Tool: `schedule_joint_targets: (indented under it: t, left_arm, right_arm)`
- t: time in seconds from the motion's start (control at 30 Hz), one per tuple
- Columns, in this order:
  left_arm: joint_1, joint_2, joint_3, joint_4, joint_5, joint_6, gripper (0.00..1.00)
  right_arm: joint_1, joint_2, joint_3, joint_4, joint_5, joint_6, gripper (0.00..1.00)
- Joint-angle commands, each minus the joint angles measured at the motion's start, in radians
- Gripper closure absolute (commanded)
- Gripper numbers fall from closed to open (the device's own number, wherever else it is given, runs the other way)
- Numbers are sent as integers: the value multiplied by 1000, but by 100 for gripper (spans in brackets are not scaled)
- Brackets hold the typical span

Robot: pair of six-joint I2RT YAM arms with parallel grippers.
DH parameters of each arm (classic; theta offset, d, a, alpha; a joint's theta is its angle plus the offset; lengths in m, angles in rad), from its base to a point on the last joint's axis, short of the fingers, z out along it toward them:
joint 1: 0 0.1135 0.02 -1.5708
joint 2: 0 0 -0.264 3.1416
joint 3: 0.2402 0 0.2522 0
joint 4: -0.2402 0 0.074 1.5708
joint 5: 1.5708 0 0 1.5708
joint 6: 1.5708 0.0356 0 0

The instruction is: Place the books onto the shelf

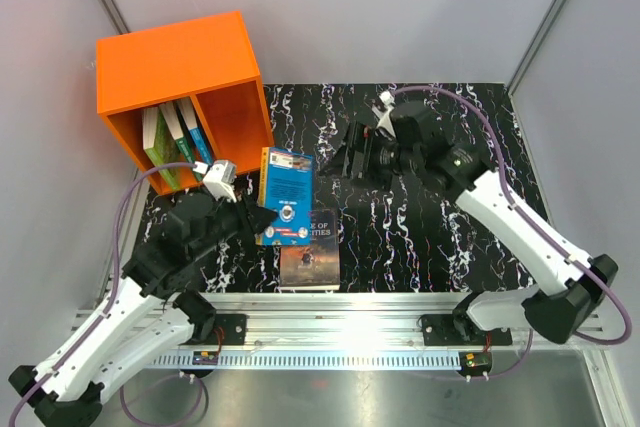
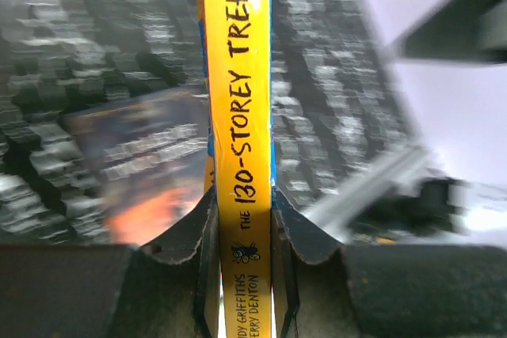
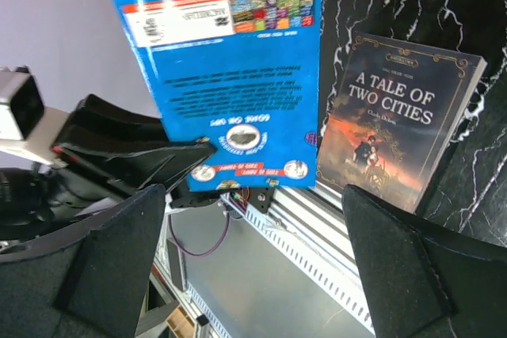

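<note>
The orange shelf (image 1: pixel 180 62) stands at the back left, with three books (image 1: pixel 175 137) upright in its left compartment. My left gripper (image 1: pixel 262 219) (image 2: pixel 242 203) is shut on the spine side of a blue book with a yellow spine (image 1: pixel 287 190) (image 2: pixel 240 100) (image 3: pixel 238 77) and holds it upright above the table, right of the shelf. Below it a dark book titled "A Tale of Two Cities" (image 1: pixel 310 247) (image 3: pixel 396 116) lies flat. My right gripper (image 1: pixel 350 159) (image 3: pixel 253 235) is open a little way right of the blue book, with nothing between its fingers.
A black marbled mat (image 1: pixel 430 217) covers the table. An aluminium rail (image 1: pixel 330 307) carrying both arm bases runs along the near edge. Grey walls close in the back and both sides, and the shelf sits tight in the left corner.
</note>
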Motion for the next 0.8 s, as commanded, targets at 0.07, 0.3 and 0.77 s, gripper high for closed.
schedule_joint_targets:
  t: [0.07, 0.3, 0.77]
  left_arm:
    - [-19, 10, 82, -189, -301, 183, 100]
    - [-65, -47, 76, -179, -375, 298, 100]
    - [-73, -168, 66, -169, -165, 589, 100]
  right_arm:
    - [4, 121, 171, -101, -56, 26, 0]
    - [19, 331, 306, -35, -243, 199, 0]
    - [62, 679, 564, 94, -441, 418, 0]
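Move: The left hand already holds the blue 130-Storey book by its yellow spine. The shelf's empty right compartment lies about 24 cm ahead of this hand, 7 cm left and 10 cm lower; the shelved blue book is some 10 cm left of that opening. A Tale of Two Cities lies 8 cm right of the left hand and 22 cm below. From the open right hand, the held book's middle is roughly 13 cm left, 4 cm back and 7 cm down. Leftward go both hands: the left, keeping its grip on the spine, carries the book about 6 cm across in front of the shelf, sinking 5 cm on the way and rising half of it back while rolling its left side up some 30 degrees. The right, fingers still wide open, swings 14 cm left, 5 cm forward and a little down towards the far end of the held book, tipping by about 30 degrees. ##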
